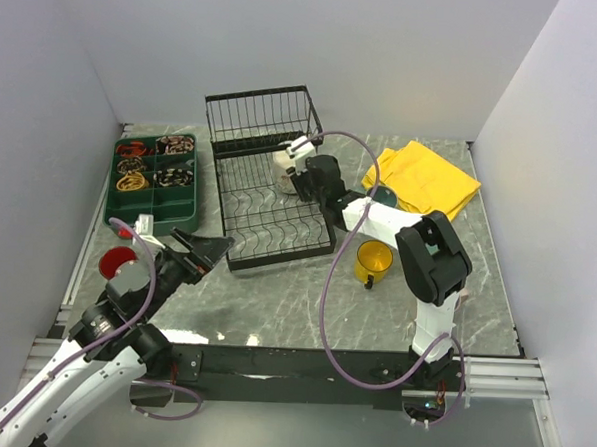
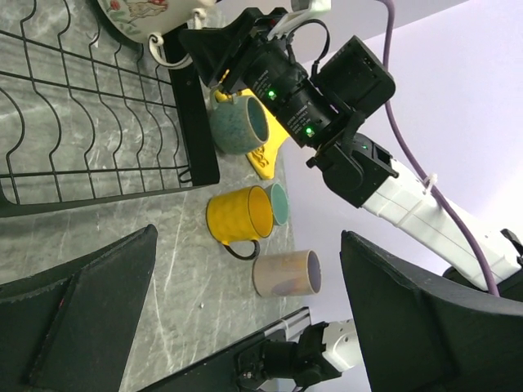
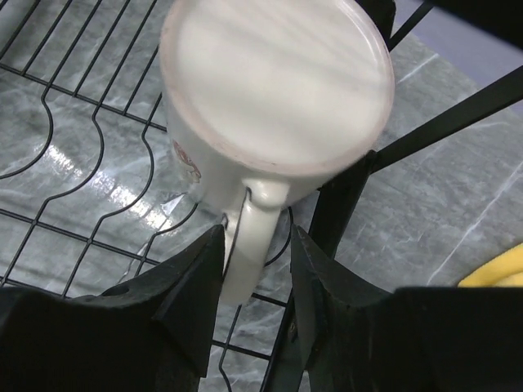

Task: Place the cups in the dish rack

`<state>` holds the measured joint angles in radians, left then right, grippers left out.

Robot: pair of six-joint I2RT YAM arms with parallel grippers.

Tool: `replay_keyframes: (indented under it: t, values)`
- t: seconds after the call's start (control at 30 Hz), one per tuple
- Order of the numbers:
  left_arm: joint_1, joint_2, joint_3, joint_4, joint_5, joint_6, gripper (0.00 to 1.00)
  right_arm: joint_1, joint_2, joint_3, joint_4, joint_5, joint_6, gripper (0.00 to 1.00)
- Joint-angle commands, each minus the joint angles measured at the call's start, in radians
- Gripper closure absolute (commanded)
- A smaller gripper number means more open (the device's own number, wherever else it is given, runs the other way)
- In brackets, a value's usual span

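Note:
A cream cup [image 3: 274, 90] stands in the black wire dish rack [image 3: 343, 212], its flat underside facing the right wrist camera. My right gripper [image 3: 257, 234] is open around its handle [image 3: 245, 253], with a gap on the right side. From above, this cream cup [image 1: 284, 166] is at the dish rack's [image 1: 269, 222] right side, by my right gripper [image 1: 300, 164]. A yellow cup [image 1: 373, 259] stands on the table right of the rack. A large teal cup [image 2: 237, 126], a small teal cup [image 2: 278, 202] and a pinkish-beige cup [image 2: 284, 273] lie near it. A red cup [image 1: 116, 264] is by my open, empty left gripper [image 1: 202, 251].
A dark green compartment tray [image 1: 153, 181] of small items stands left of the rack. A yellow cloth [image 1: 426, 177] lies at the back right. White walls close in the table on three sides. The right arm [image 1: 432, 256] reaches across behind the yellow cup.

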<state>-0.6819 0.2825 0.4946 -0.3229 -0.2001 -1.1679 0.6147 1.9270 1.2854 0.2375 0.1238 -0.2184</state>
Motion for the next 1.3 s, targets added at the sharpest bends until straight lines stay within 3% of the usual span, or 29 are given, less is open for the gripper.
replay_keyframes:
  t: [0.0, 0.23, 0.37, 0.4, 0.47, 0.5, 0.67, 0.8, 0.93, 1.03, 1.13, 1.23, 1.27]
  values:
    - [0.004, -0.025, 0.007, 0.001, -0.015, -0.001, 0.00, -0.012, -0.014, 0.022, 0.042, 0.022, -0.009, 0.55]
    - [0.004, -0.022, 0.033, -0.042, -0.039, 0.030, 0.00, -0.018, -0.101, 0.000, 0.011, 0.031, -0.003, 0.55]
    - [0.004, 0.013, 0.097, -0.131, -0.088, 0.066, 0.04, -0.020, -0.186, -0.029, -0.041, -0.110, 0.004, 0.48]
    - [0.004, 0.024, 0.134, -0.190, -0.110, 0.082, 0.04, -0.018, -0.232, -0.043, -0.061, -0.159, 0.001, 0.31]
    - [0.004, 0.069, 0.200, -0.247, -0.169, 0.102, 0.04, -0.018, -0.278, -0.049, -0.137, -0.291, -0.025, 0.12]
    - [0.004, 0.089, 0.226, -0.286, -0.195, 0.118, 0.04, -0.018, -0.322, -0.052, -0.168, -0.344, -0.041, 0.08]
    - [0.004, 0.265, 0.418, -0.546, -0.381, 0.169, 0.04, -0.018, -0.466, -0.086, -0.380, -0.635, -0.149, 0.02]
    - [0.005, 0.360, 0.499, -0.717, -0.526, 0.120, 0.04, -0.023, -0.584, -0.126, -0.490, -0.699, -0.190, 0.00]
    - [0.037, 0.366, 0.484, -0.749, -0.567, 0.105, 0.04, -0.073, -0.661, -0.184, -0.538, -0.756, -0.210, 0.00]
    - [0.113, 0.372, 0.450, -0.671, -0.524, 0.171, 0.04, -0.165, -0.709, -0.233, -0.543, -0.855, -0.190, 0.00]
    - [0.263, 0.430, 0.415, -0.553, -0.402, 0.289, 0.03, -0.260, -0.741, -0.288, -0.524, -0.965, -0.162, 0.00]
    - [0.479, 0.483, 0.401, -0.452, -0.223, 0.410, 0.04, -0.325, -0.778, -0.333, -0.512, -1.022, -0.136, 0.00]
    - [0.602, 0.489, 0.395, -0.429, -0.175, 0.459, 0.04, -0.337, -0.795, -0.351, -0.511, -1.042, -0.131, 0.00]
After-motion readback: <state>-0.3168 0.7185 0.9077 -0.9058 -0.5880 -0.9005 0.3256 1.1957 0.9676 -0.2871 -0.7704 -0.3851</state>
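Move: Back towards the robot by about 17 cm, 18 cm right and a little below the right hand is the yellow cup; the teal cup is level and 19 cm right. The upturned floral cup's middle is 3 cm ahead, 4 cm left, its handle between the loosened fingers. For the left hand, the red cup is about 25 cm left, 5 cm ahead, 17 cm below; the green organizer is 27 cm ahead, 17 cm left. Backing away from the floral cup's handle, the right hand spreads its half-open fingers wide, draws some 18 cm back while rising, then sinks a little and swings right towards the yellow cup, turned about 35 degrees counter-clockwise. The left hand, still open, sweeps some 15 cm left towards the red cup, lastly forward and down, rolling, turning counter-clockwise and tipping down. ##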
